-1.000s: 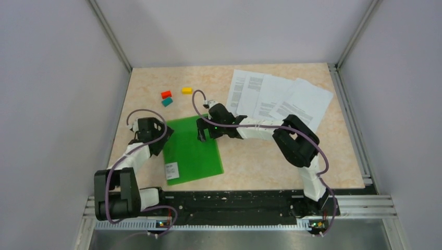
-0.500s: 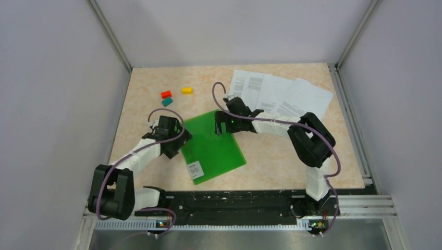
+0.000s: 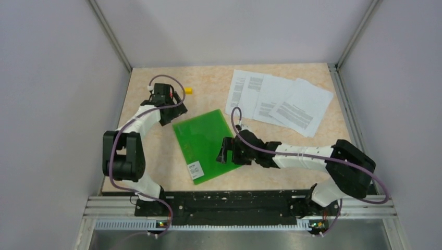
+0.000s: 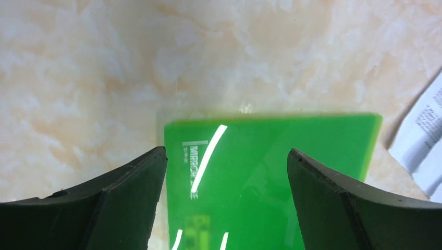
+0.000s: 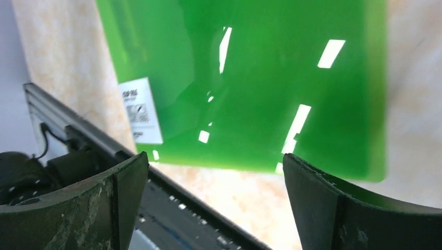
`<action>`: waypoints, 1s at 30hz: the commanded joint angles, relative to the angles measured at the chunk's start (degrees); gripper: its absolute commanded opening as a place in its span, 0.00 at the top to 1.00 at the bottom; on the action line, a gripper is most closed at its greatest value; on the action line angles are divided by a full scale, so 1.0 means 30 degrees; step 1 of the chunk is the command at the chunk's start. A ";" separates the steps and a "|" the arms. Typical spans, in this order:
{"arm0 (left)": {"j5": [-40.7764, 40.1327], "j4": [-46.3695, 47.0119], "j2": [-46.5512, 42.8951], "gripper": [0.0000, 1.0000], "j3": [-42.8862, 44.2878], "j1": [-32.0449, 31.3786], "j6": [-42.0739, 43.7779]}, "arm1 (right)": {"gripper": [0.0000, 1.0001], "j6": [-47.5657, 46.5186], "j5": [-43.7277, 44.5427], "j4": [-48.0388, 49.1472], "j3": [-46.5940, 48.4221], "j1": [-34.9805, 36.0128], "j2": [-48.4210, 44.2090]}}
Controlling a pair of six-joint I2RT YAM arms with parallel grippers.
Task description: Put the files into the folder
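The green folder lies flat and closed in the middle of the table, its white label at the near corner. The files, several white printed sheets, are fanned out at the back right, apart from the folder. My left gripper hangs open just off the folder's far left corner. In the left wrist view the folder shows between and below the spread left gripper. My right gripper is open at the folder's near right edge. The right wrist view shows the folder beyond the empty right gripper.
A small yellow block sits at the back left, just beyond my left wrist. The black base rail runs along the near table edge and shows under the right fingers. A corner of paper lies right of the folder.
The folder slid right and turned. My left gripper went from its left side to its far left corner. The right gripper swung from the folder's far edge to its near right edge.
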 commanded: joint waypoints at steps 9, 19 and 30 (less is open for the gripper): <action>0.5123 -0.0062 0.4156 0.19 0.3443 0.2395 0.4247 | 0.01 1.0264 0.5931 0.6662 -0.2267 0.5868 -0.0592; 0.6367 0.0461 0.5613 0.26 0.3121 0.2768 0.3843 | 0.01 1.3503 0.7183 0.9618 -0.2149 0.7681 0.2862; 0.5912 0.0575 0.4738 0.44 0.0958 0.2761 0.2164 | 0.01 1.5590 0.9023 1.2495 -0.3854 0.7979 0.3617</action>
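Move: The folder's far left corner lies about 2 cm ahead of the left hand, 2 cm to its left and 6 cm below; the red block is some 16 cm ahead and 8 cm left, the yellow block about 18 cm ahead and 2 cm right, at table height. From the right hand, the folder's near left corner is roughly 7 cm back, 12 cm left and 4 cm below, with the white label about 1 cm back and 12 cm left. The folder is approached at both left corners. The left hand sinks about 6 cm onto its far edge, edging some 2 cm forward, turning slightly clockwise and narrowing its fingers to a bit over half open. The right hand sweeps left and back, about 9 and 8 cm, over the folder to its near left corner, lifting slightly before dipping, rolling its left side up and turning clockwise, fingers wide open. ##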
